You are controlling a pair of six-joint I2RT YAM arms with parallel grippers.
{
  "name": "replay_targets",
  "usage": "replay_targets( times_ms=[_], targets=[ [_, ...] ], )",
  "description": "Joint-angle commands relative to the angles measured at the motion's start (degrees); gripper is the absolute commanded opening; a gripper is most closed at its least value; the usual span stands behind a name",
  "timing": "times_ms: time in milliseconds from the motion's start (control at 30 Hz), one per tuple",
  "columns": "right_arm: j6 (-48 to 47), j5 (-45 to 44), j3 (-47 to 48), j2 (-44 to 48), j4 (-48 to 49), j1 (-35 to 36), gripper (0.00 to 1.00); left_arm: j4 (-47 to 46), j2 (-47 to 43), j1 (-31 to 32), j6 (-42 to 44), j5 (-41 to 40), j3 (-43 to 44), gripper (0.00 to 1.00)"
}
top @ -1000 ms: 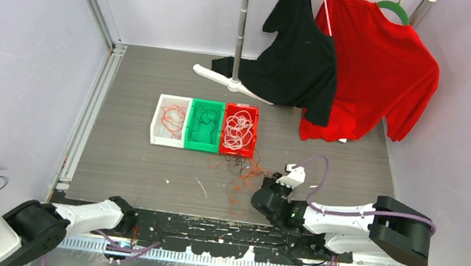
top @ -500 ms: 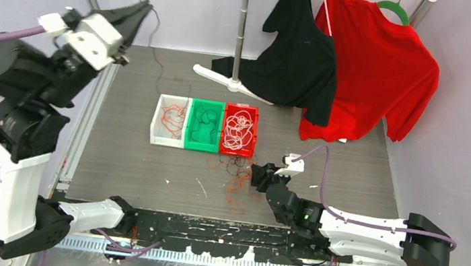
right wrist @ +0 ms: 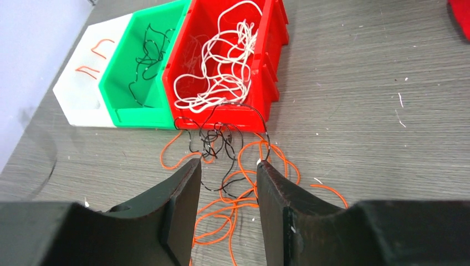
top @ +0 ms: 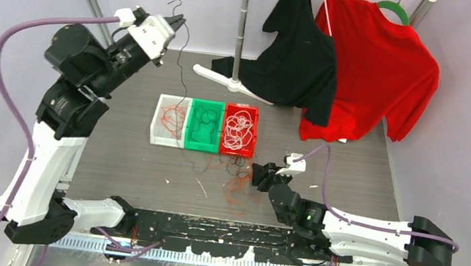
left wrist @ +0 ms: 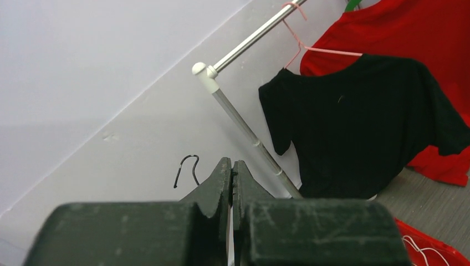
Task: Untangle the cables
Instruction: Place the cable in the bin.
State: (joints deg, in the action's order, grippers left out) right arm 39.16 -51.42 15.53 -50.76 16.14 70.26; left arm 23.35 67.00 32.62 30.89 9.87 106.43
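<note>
A tangle of orange and black cables lies on the table in front of the bins. My left gripper is raised high at the back left, shut on a black cable that hangs down toward the tangle. In the left wrist view the cable's curled end sticks out beside the closed left gripper. My right gripper is low at the tangle's right edge, open. In the right wrist view the right gripper straddles orange and black cables without gripping them.
Three bins stand in a row: a white bin with orange cable, a green bin with black cable, a red bin with white cable. A rack pole with a black shirt and red shirt stands behind.
The left arm came down and swung right along the back with the black cable. The right arm rose a little at the tangle and its jaws opened.
</note>
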Motion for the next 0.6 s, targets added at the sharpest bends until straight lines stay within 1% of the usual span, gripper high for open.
replay_targets(
  times_ms=[0, 267, 433, 567],
  targets=[
    [-1.0, -2.5, 1.7, 3.6, 0.0, 0.0, 0.47, -7.1, 1.6, 0.3, 0.9, -3.4, -1.7, 0.0],
    [0.3, -3.9, 0.6, 6.9, -1.5, 0.0, 0.45, -6.6, 3.9, 0.2, -1.2, -4.4, 0.4, 0.0],
    [0.5, -4.0, 1.1, 6.9, -1.6, -0.1, 0.45, -7.5, 4.2, 0.2, -0.9, -4.9, -2.1, 0.0],
    [0.8, -4.0, 1.3, 7.5, -2.1, 0.0, 0.45, -9.3, 4.6, 0.2, 1.3, -5.4, -5.9, 0.0]
  ],
)
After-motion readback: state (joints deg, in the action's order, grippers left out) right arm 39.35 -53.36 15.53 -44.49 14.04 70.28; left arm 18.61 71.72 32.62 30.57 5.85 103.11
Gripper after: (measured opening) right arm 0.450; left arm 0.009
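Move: The green bin, where the black cable pinched in the left fingers is to go, lies about 9 cm ahead, 2 cm right and far below, some 56 cm, of that high hand. From the same hand the white bin is 9 cm ahead and 9 cm left, the red bin 9 cm ahead and 13 cm right, the cable's loose tangle 4 cm back and 14 cm right. From the right hand the green bin is some 15 cm ahead, 19 cm left and 10 cm below. The black cable, still pinched by its upper end in the shut left fingers, is carried about 5 cm forward and some 3 cm down, drifting slightly right towards the green bin, quickly at first and then almost stopping, with the fingers tipping down only slightly. The right hand, fingers staying part open, rises about 2 cm and eases 1 cm right over the table near the tangle. ##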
